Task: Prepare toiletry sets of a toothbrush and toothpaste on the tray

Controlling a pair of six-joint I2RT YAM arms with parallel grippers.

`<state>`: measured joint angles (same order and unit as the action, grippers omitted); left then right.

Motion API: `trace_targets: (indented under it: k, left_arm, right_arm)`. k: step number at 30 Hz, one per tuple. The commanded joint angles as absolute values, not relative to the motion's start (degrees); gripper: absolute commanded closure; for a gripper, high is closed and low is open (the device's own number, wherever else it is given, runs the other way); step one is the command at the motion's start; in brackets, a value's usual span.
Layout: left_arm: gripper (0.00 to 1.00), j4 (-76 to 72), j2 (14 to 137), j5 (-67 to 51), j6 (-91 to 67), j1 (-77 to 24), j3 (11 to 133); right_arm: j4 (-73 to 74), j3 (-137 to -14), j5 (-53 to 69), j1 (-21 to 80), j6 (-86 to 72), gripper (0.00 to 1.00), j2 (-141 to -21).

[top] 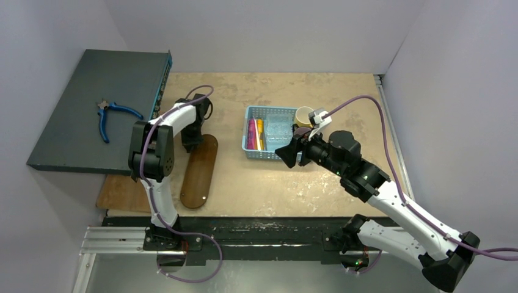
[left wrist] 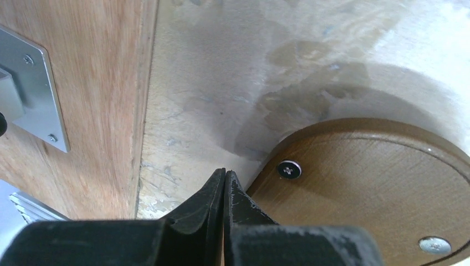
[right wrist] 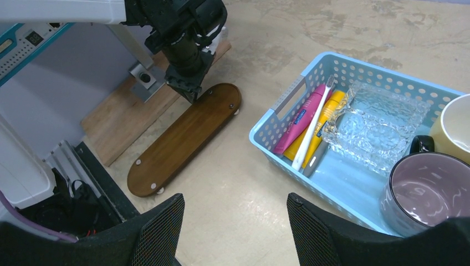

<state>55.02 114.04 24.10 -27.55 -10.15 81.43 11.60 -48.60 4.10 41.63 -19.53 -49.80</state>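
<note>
The dark brown tray (top: pixel 200 171) lies lengthwise on the table, and its rounded far end fills the lower right of the left wrist view (left wrist: pixel 377 194). My left gripper (left wrist: pixel 225 174) is shut with nothing in it, its tips low at that end's left edge (top: pixel 191 145). The pale toothbrush (right wrist: pixel 313 127) lies in the blue basket (right wrist: pixel 277 111) across the pink toothpaste (right wrist: pixel 302 119) and the yellow toothpaste (right wrist: pixel 324 122). My right gripper (right wrist: pixel 235 202) is open and empty, hovering above the table just in front of the basket's near corner (top: pixel 292 155).
The basket also holds a clear glass dish (right wrist: pixel 377 127), a dark mug (right wrist: pixel 429 191) and a yellow cup (right wrist: pixel 451 127). Blue-handled pliers (top: pixel 113 116) lie on a raised dark grey platform (top: pixel 73 140) at the left. A lighter wooden board (top: pixel 122 192) sits under its near edge.
</note>
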Motion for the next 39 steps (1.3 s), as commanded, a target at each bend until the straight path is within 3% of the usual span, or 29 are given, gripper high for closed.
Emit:
trace_targets:
  k: [1,39]
  left_arm:
    - [1.0,55.4,110.0,23.3,-26.1,-12.3,80.9]
    - [1.0,44.6,96.7,13.4,-24.2,-32.7,63.8]
  right_arm:
    - [11.2,-48.9,4.2,41.7,-20.1,0.3,-49.6]
    - [19.2,-48.0,1.2,41.8,-22.2,0.26,-51.2]
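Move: The left gripper, shut, is already at the tray's left edge by its far end; the tray's middle lies about 9 cm back and 4 cm to its right, at nearly the same height. The pink toothpaste lies some 26 cm right and 7 cm farther out, in the basket, whose own middle is about 39 cm right and 7 cm ahead. From the right gripper the tray's middle is some 34 cm left, 4 cm ahead and 25 cm below. Keep the left gripper shut and low, its fingertips against the tray's left edge near the far end, and push that end right, then right and back, about 11 cm right and 7 cm back in all, turning the wrist some 20 degrees clockwise as it goes. Meanwhile let the open right gripper sink about 4 cm, tipping slightly down. ##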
